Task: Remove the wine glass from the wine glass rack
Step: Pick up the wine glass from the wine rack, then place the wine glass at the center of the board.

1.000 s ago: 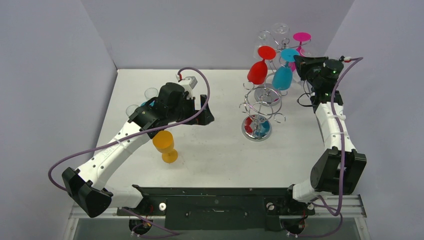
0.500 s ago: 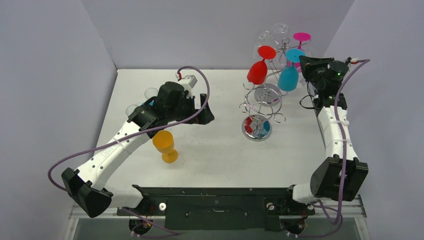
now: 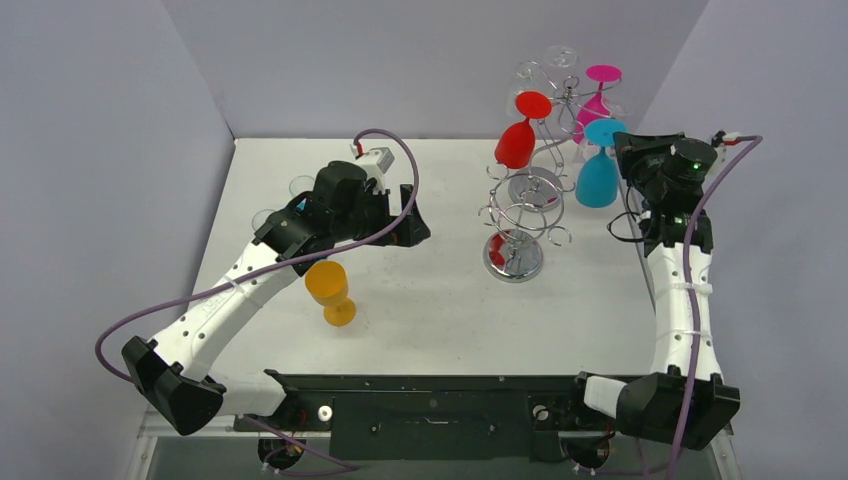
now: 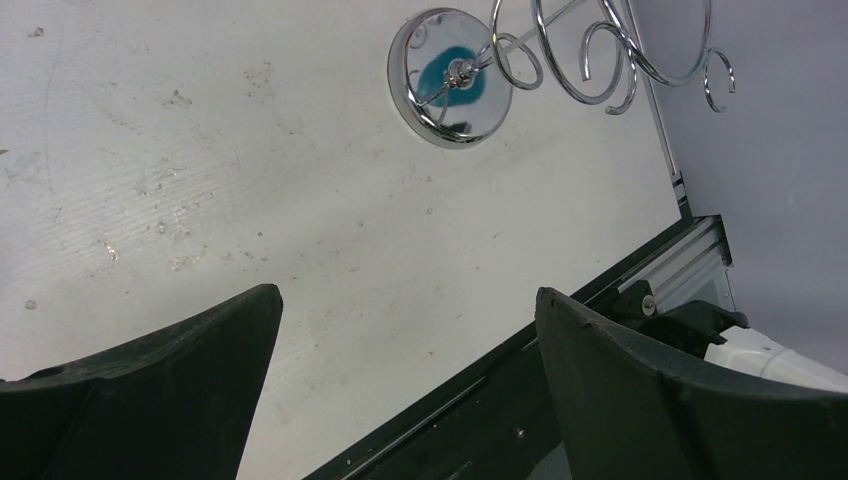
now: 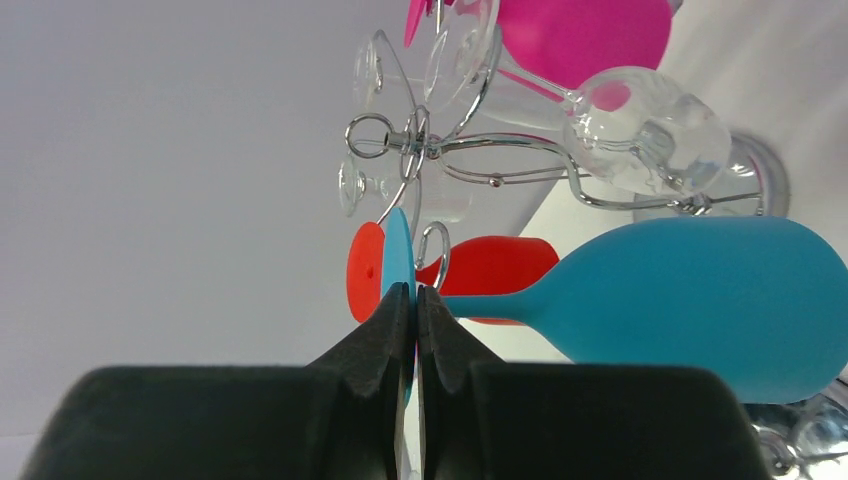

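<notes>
The chrome wine glass rack (image 3: pixel 525 205) stands at the table's back right, with its round base (image 4: pixel 450 77) in the left wrist view. A red glass (image 3: pixel 517 143), a pink glass (image 3: pixel 596 97) and clear glasses (image 5: pixel 640 130) hang upside down on it. My right gripper (image 3: pixel 628 148) is shut on the foot of a blue wine glass (image 3: pixel 598 178), which hangs bowl down just right of the rack, clear of its hooks. In the right wrist view the fingers (image 5: pixel 415 300) pinch the thin blue foot (image 5: pixel 398 250). My left gripper (image 3: pixel 415 228) is open and empty above the table's middle.
An orange glass (image 3: pixel 331 290) stands on the table under my left arm. Clear glasses (image 3: pixel 300 187) stand behind that arm at the left. The side walls are close to the rack and my right arm. The table's front rail (image 4: pixel 600 300) shows in the left wrist view.
My right gripper has carried the blue glass rightward and toward the front, off the rack's hook. The left arm has barely moved.
</notes>
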Robot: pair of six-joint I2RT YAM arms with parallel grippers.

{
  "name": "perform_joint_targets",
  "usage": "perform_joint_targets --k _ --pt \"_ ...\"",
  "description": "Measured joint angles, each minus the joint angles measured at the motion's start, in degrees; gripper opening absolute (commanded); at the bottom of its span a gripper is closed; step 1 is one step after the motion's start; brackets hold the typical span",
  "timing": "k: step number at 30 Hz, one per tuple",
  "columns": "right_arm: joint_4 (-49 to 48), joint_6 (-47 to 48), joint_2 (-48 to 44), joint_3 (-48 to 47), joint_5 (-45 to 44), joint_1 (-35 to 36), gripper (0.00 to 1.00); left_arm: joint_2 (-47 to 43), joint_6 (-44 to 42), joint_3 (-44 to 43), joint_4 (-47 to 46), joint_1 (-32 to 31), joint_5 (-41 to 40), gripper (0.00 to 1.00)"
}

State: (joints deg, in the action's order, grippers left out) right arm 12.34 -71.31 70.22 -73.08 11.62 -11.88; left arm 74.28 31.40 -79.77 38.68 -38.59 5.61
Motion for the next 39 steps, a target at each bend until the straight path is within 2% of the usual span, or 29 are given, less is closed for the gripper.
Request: perform_joint_targets --k 8,15,22,27,31,39 --pt "11.96 4.52 -7.54 -4.81 -0.17 -0.85 0.00 0.24 0.74 -2.25 -0.33 0.00 1.01 0.96" --pt "14.29 4.48 -10.32 -13.05 3.37 -0.42 0.00 0.24 1.84 -4.79 -3.39 0.00 2.16 0.96" --pt "13.44 2.12 -7.72 -20.72 5.01 8.85 0.00 0.39 4.46 -6.45 -10.43 1.11 5.73 0.96" --pt "10.14 -0.83 -4.46 -24.13 4.79 16.31 0.00 0.52 7.98 -7.39 -19.54 6.69 10.95 0.96" --pt "5.84 -4.63 -2.01 -24.50 4.70 22.86 0.00 1.77 14.27 -6.27 -31.95 11.91 17.99 0.96" --pt "-7.13 -15.63 2.64 -21.75 4.50 31.80 0.00 5.51 25.94 -2.34 -51.01 14.67 27.58 0.96"
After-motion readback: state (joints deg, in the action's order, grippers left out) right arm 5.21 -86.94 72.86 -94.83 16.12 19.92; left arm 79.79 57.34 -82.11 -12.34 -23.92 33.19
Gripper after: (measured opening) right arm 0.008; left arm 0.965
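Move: The right hand already has the blue wine glass by its foot, the bowl hanging about 9 cm below and 3 cm left, 2 cm ahead; the open left gripper it heads for is some 39 cm left, 14 cm back and 10 cm lower. On the back rack the red glass is roughly 17 cm left and 8 cm ahead, the pink one 4 cm left and 15 cm ahead. The empty near rack stands 16 cm left, 5 cm back. From the left hand, the blue glass lies about 16 cm ahead, 36 cm right, about level. Keeping its pinch on the blue glass's foot, the right hand first draws back about 10 cm from the back rack, then climbs some 20 cm while sweeping left towards the left gripper, across the near rack, turning counter-clockwise and tipping its fingers up. The left hand rises to meet the bowl and reaches a little forward, fingers still wide open, rolling its left side down as its fingertips tilt up, and stops short of touching. ##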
